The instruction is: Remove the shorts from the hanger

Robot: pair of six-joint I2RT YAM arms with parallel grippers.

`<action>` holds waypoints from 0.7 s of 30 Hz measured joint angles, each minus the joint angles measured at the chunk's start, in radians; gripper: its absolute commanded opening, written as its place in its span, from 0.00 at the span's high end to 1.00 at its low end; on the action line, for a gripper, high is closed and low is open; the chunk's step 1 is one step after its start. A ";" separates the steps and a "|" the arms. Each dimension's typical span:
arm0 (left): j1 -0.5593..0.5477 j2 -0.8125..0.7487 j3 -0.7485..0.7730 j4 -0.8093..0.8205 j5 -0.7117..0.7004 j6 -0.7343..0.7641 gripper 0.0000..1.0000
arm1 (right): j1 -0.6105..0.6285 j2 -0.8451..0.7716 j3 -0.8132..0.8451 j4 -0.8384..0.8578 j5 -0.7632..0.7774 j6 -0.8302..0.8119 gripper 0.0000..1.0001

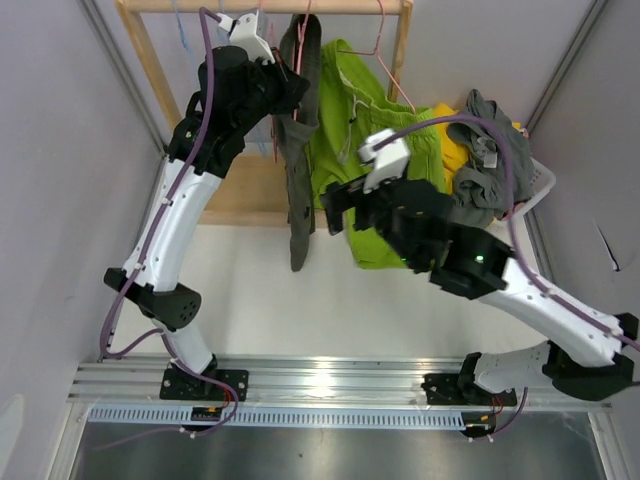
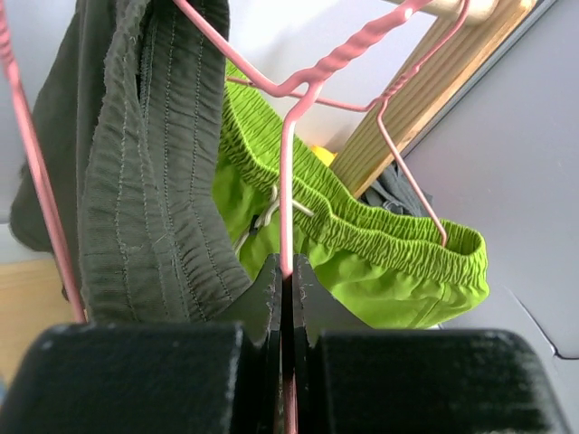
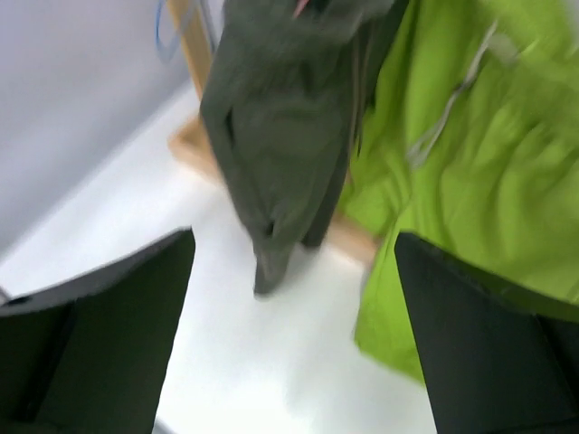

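Dark grey shorts (image 1: 298,150) hang from the wooden rack beside lime green shorts (image 1: 350,120), which hang on a pink wire hanger (image 1: 385,60). My left gripper (image 1: 285,80) is up at the rack. In the left wrist view it (image 2: 289,280) is shut on a vertical wire of the pink hanger (image 2: 287,181), with the grey shorts (image 2: 145,181) to the left and the green shorts (image 2: 380,262) behind. My right gripper (image 1: 335,205) is open in front of the green shorts. Its wrist view, blurred, shows the gripper (image 3: 294,316) holding nothing, below the grey shorts (image 3: 280,136) and the green shorts (image 3: 470,181).
A white basket (image 1: 540,180) at the right holds grey clothing (image 1: 485,170) and a yellow piece (image 1: 455,155). The wooden rack's top bar (image 1: 180,6) and base board (image 1: 250,195) stand at the back. Grey walls close in on both sides. A second pink hanger wire (image 2: 36,181) runs past the grey shorts.
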 measured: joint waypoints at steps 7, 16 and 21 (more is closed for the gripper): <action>-0.001 -0.023 -0.034 -0.012 -0.004 0.000 1.00 | 0.114 0.213 0.053 0.058 0.131 -0.018 0.01; -0.001 -0.071 -0.047 -0.050 -0.005 -0.001 1.00 | 0.068 0.315 0.034 0.204 0.177 0.014 0.03; -0.001 -0.123 -0.053 -0.060 -0.005 -0.003 1.00 | 0.027 0.382 0.011 0.312 0.203 0.039 0.50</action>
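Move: The gray shorts still hang on the pink hanger whose wire my left hand already grips; their middle lies about 12 cm ahead of my open right hand, some 9 cm to its left and 6 cm lower. The green shorts hang roughly 16 cm ahead of that hand, 8 cm to its right and 8 cm down. From my left hand the gray shorts' middle is about 11 cm below, some 4 cm back and 2 cm left. I swing my open right hand left and down towards the gray shorts, then push it forward into their hanging cloth, some 10 cm left, 7 forward and 8 down in all, and begin closing the fingers around a fold, about a third shut. Meanwhile my left hand keeps its pinch on the pink hanger and, after a slight dip, draws it about 4 cm back with some left and up. ##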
